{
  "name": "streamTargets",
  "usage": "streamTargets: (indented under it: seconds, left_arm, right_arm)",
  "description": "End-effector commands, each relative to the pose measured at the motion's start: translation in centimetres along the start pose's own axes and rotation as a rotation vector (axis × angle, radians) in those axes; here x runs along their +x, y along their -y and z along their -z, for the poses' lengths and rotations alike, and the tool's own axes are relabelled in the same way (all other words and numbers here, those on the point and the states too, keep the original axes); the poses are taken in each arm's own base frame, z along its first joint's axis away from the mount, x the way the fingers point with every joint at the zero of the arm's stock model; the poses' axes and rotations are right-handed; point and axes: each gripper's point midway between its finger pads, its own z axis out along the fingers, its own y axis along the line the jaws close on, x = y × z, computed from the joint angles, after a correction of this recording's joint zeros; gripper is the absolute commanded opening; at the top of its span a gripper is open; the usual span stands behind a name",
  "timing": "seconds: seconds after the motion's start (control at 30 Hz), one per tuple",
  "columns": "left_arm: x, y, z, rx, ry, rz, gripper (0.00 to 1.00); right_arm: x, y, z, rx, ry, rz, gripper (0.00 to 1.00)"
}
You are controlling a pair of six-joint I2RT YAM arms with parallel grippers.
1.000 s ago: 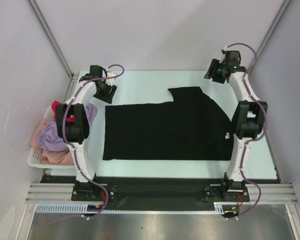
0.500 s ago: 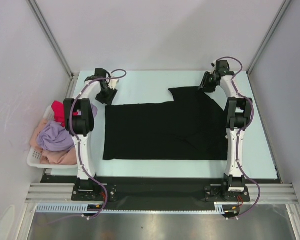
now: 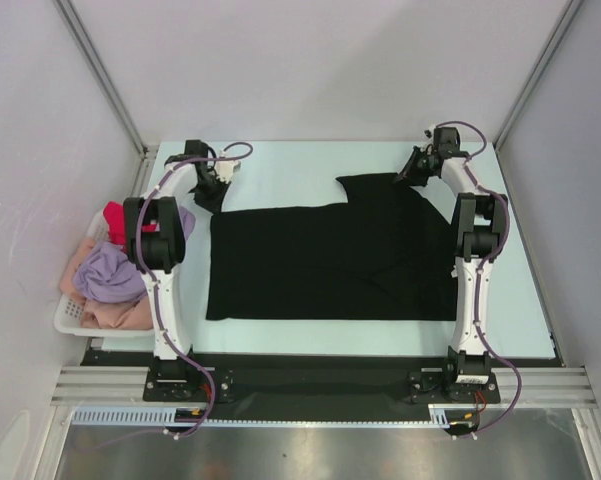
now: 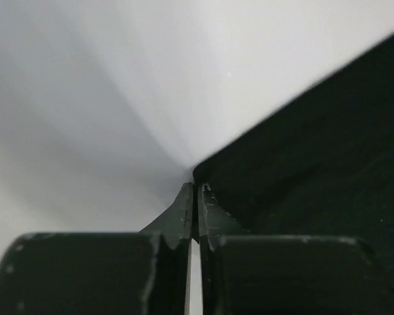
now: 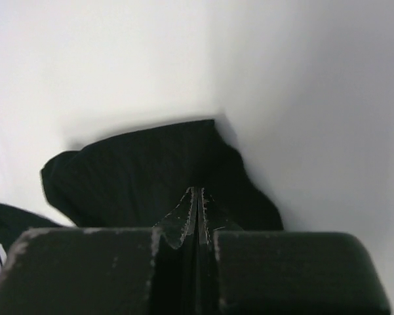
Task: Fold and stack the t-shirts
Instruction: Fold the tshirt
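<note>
A large black t-shirt (image 3: 330, 260) lies spread flat on the pale table, one sleeve folded up at its far right. My left gripper (image 3: 208, 196) is down at the shirt's far left corner. In the left wrist view its jaws (image 4: 195, 188) stand pinched together on that corner of the black cloth (image 4: 315, 164). My right gripper (image 3: 413, 175) is at the far right sleeve. In the right wrist view it (image 5: 197, 191) is shut, tips visible against the black shirt (image 5: 131, 170). Lavender (image 3: 110, 270), red (image 3: 115, 215) and pale pink (image 3: 110, 316) t-shirts are heaped to the left.
A white lattice basket (image 3: 68, 320) holding the heaped shirts stands off the table's left edge, beside the left arm. Bare pale table (image 3: 280, 165) runs along the far side behind the shirt. Grey walls close in the cell on three sides.
Both arms came down onto the shirt's far corners, the right one swinging left to the sleeve. Both grippers went from open to closed.
</note>
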Motion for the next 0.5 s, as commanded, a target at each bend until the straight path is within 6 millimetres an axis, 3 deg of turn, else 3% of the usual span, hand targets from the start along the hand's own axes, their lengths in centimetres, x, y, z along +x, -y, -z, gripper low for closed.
streamTargets:
  seconds: [0.0,0.13,0.17,0.2,0.27,0.33,0.37,0.4,0.47]
  left_arm:
    - [2.9,3.0,0.2,0.138,-0.085,-0.018,0.00]
    - [0.5,4.3,3.1,0.174,0.047,-0.038,0.00]
    - [0.0,4.5,4.6,0.155,0.085,-0.048,0.00]
    - [-0.7,4.3,5.4,0.130,0.125,-0.065,0.00]
    - [-0.4,4.1,6.8,0.081,0.152,-0.092,0.00]
    - [-0.6,3.5,7.0,0.040,0.179,-0.116,0.00]
    - [-0.4,3.4,6.9,0.029,0.173,-0.117,0.00]
    - [-0.1,3.4,6.5,0.033,0.158,-0.111,0.00]
    - [-0.4,3.4,6.5,0.041,0.157,-0.097,0.00]
  right_arm:
    - [-4.5,-5.7,5.7,-0.090,0.131,0.096,0.00]
    - [-4.1,-7.0,8.9,-0.077,0.170,0.146,0.00]
    - [-4.0,-7.1,9.5,-0.076,0.178,0.157,0.00]
    - [-2.8,-6.4,9.6,-0.057,0.163,0.154,0.00]
    - [-3.2,-6.9,11.6,-0.043,0.203,0.180,0.00]
    - [-3.6,-5.5,11.6,-0.022,0.223,0.169,0.01]
    - [-4.1,-5.0,11.4,-0.020,0.227,0.157,0.10]
    - [-4.2,-4.7,11.0,-0.027,0.213,0.144,0.33]
    - [-5.1,-3.5,9.0,-0.008,0.202,0.123,0.42]
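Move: Between the left hand's closing fingers lies the t-shirt's far left corner, practically at the hand point; its near left corner is about 33 cm back and 4 cm to the right, and the laundry basket some 27 cm left and 20 cm back. The right hand, shut, is low at the sleeve, whose right-hand corner lies some 3 cm ahead and barely below; the sleeve's left corner is about 20 cm left of the hand, 3 cm ahead. Pinching the far left corner tight, the left hand draws it back about 5 cm over the shirt, then lifts it some 4 cm, with a slight shift right. The right hand comes up off the sleeve empty, rising about 12 cm and drawing back nearly 5 before easing forward a little; its fingertips tilt outward about 10 degrees and the fingers open towards the end. ##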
